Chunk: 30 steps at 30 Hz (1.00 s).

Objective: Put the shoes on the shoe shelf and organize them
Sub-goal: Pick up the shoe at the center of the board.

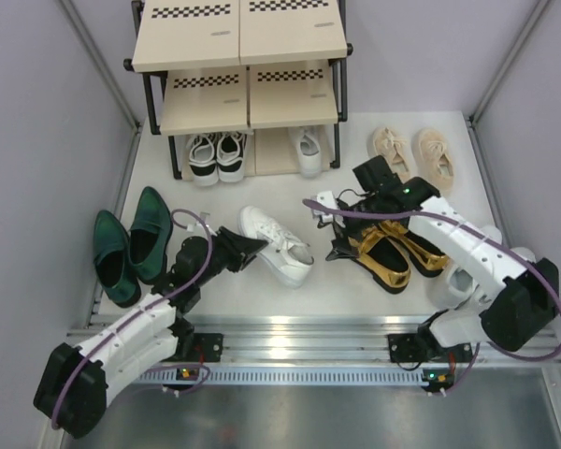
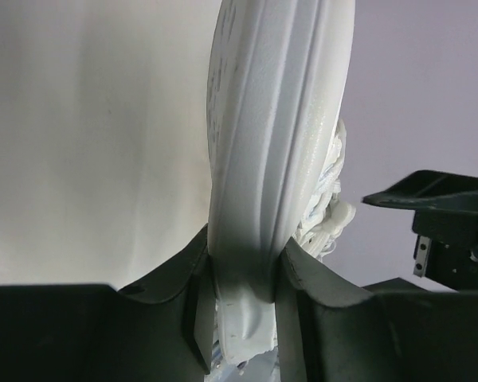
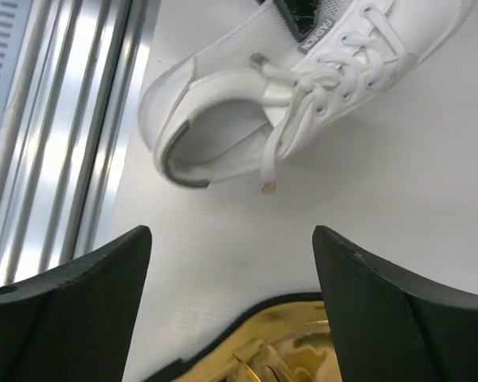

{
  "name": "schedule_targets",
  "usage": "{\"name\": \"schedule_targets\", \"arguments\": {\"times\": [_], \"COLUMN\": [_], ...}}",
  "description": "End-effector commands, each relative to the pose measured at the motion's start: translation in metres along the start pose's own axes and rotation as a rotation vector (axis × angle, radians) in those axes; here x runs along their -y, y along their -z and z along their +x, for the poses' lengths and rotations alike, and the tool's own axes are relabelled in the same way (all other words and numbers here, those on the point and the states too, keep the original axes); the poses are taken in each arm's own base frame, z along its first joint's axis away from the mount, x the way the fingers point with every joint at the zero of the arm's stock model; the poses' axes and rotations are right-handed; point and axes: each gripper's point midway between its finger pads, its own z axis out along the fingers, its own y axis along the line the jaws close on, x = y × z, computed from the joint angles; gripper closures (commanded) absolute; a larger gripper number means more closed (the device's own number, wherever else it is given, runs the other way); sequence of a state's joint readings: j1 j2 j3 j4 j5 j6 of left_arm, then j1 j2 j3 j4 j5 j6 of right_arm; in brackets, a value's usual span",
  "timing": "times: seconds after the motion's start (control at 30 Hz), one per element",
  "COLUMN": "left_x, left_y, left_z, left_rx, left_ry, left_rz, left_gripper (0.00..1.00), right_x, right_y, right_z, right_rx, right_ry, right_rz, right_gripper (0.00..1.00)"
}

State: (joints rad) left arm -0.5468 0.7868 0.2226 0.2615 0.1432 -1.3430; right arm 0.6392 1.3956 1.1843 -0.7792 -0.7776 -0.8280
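The shoe shelf (image 1: pixel 238 56) stands at the back. A black-and-white pair (image 1: pixel 215 154) and one white shoe (image 1: pixel 309 150) sit on its lowest board. A white lace-up shoe (image 1: pixel 276 245) lies mid-table, and my left gripper (image 1: pixel 248 248) is shut on its side near the middle. The left wrist view shows that shoe (image 2: pixel 279 119) pinched between the fingers of the left gripper (image 2: pixel 243 278). My right gripper (image 1: pixel 323 227) is open over the toes of the gold loafers (image 1: pixel 393 253). In the right wrist view the right gripper (image 3: pixel 233 239) holds nothing, with a gold loafer (image 3: pixel 295 350) below and the white lace-up (image 3: pixel 303 87) ahead.
Dark green loafers (image 1: pixel 129 243) lie at the left beside my left arm. Beige sneakers (image 1: pixel 413 154) sit at the back right. A chunky white sneaker (image 1: pixel 463 281) shows partly under my right arm. Metal rails (image 1: pixel 290 332) run along the near edge.
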Motion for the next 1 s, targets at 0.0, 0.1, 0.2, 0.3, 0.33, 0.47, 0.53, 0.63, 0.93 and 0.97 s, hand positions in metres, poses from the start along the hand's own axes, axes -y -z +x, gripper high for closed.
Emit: {"name": "schedule_targets", "arguments": {"times": [0.0,0.1,0.2,0.3,0.33,0.47,0.53,0.63,0.93,0.97], "left_x": [0.043,0.050,0.058,0.066,0.068,0.076,0.080,0.087,0.093,0.092], "left_y": [0.009,0.007,0.001,-0.004,-0.004,-0.008,-0.008,-0.007,-0.005,-0.006], "left_z": [-0.009,-0.008,-0.001,0.003,0.004,0.007,0.005,0.004,-0.002,-0.004], "left_rx": [-0.028,-0.073,-0.144,-0.191,-0.203,-0.234,-0.229,-0.221,-0.177,-0.160], "left_ry": [-0.084,-0.116,-0.140,-0.156,-0.158,-0.146,-0.144,-0.128,-0.094,-0.092], "left_rz": [0.151,0.161,0.171,0.180,0.183,0.202,0.218,0.250,0.289,0.285], "left_gripper": [1.00,1.00,1.00,1.00,1.00,1.00,1.00,1.00,1.00,1.00], "right_x": [-0.025,-0.072,-0.088,-0.078,-0.076,-0.073,-0.072,-0.070,-0.071,-0.069], "right_y": [0.037,0.042,0.029,0.013,0.009,-0.003,-0.010,-0.026,-0.043,-0.043], "right_z": [-0.012,-0.005,-0.007,-0.014,-0.014,-0.010,-0.013,-0.010,-0.023,-0.025], "right_rx": [0.059,0.104,0.110,0.089,0.079,0.021,0.017,-0.015,-0.014,-0.017], "right_ry": [0.405,0.487,0.467,0.449,0.440,0.407,0.410,0.394,0.344,0.341], "right_rz": [-0.103,-0.281,-0.336,-0.272,-0.266,-0.290,-0.282,-0.262,-0.257,-0.248], "right_gripper": [0.18,0.18,0.20,0.23,0.23,0.27,0.28,0.30,0.72,0.77]}}
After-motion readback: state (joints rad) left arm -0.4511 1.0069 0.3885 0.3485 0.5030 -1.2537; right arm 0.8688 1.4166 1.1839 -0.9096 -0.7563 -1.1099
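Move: The left hand already grips the white shoe by its sole edge, the shoe's middle about 5 cm to its right and roughly level with it. From the open right hand that shoe's middle lies some 10 cm left, 2 cm back and 4 cm lower, its heel end pointing back and right. The nearer gold shoe lies about 12 cm right, 3 cm back and 13 cm below the right hand; the shelved white shoe is some 22 cm ahead, 2 cm left and about 10 cm lower. The right hand swings back about 8 cm, drifting right at first and turning some 25 degrees counter-clockwise, then comes in about 5 cm to the left while sinking a little, its fingers closing from wide to about a quarter open around the rim of the white shoe's heel, one finger inside and one outside. The left hand keeps its pinch on the sole edge and brings the shoe to meet it, rising and moving right, each by a little over 3 cm, and turning about 15 degrees clockwise. ##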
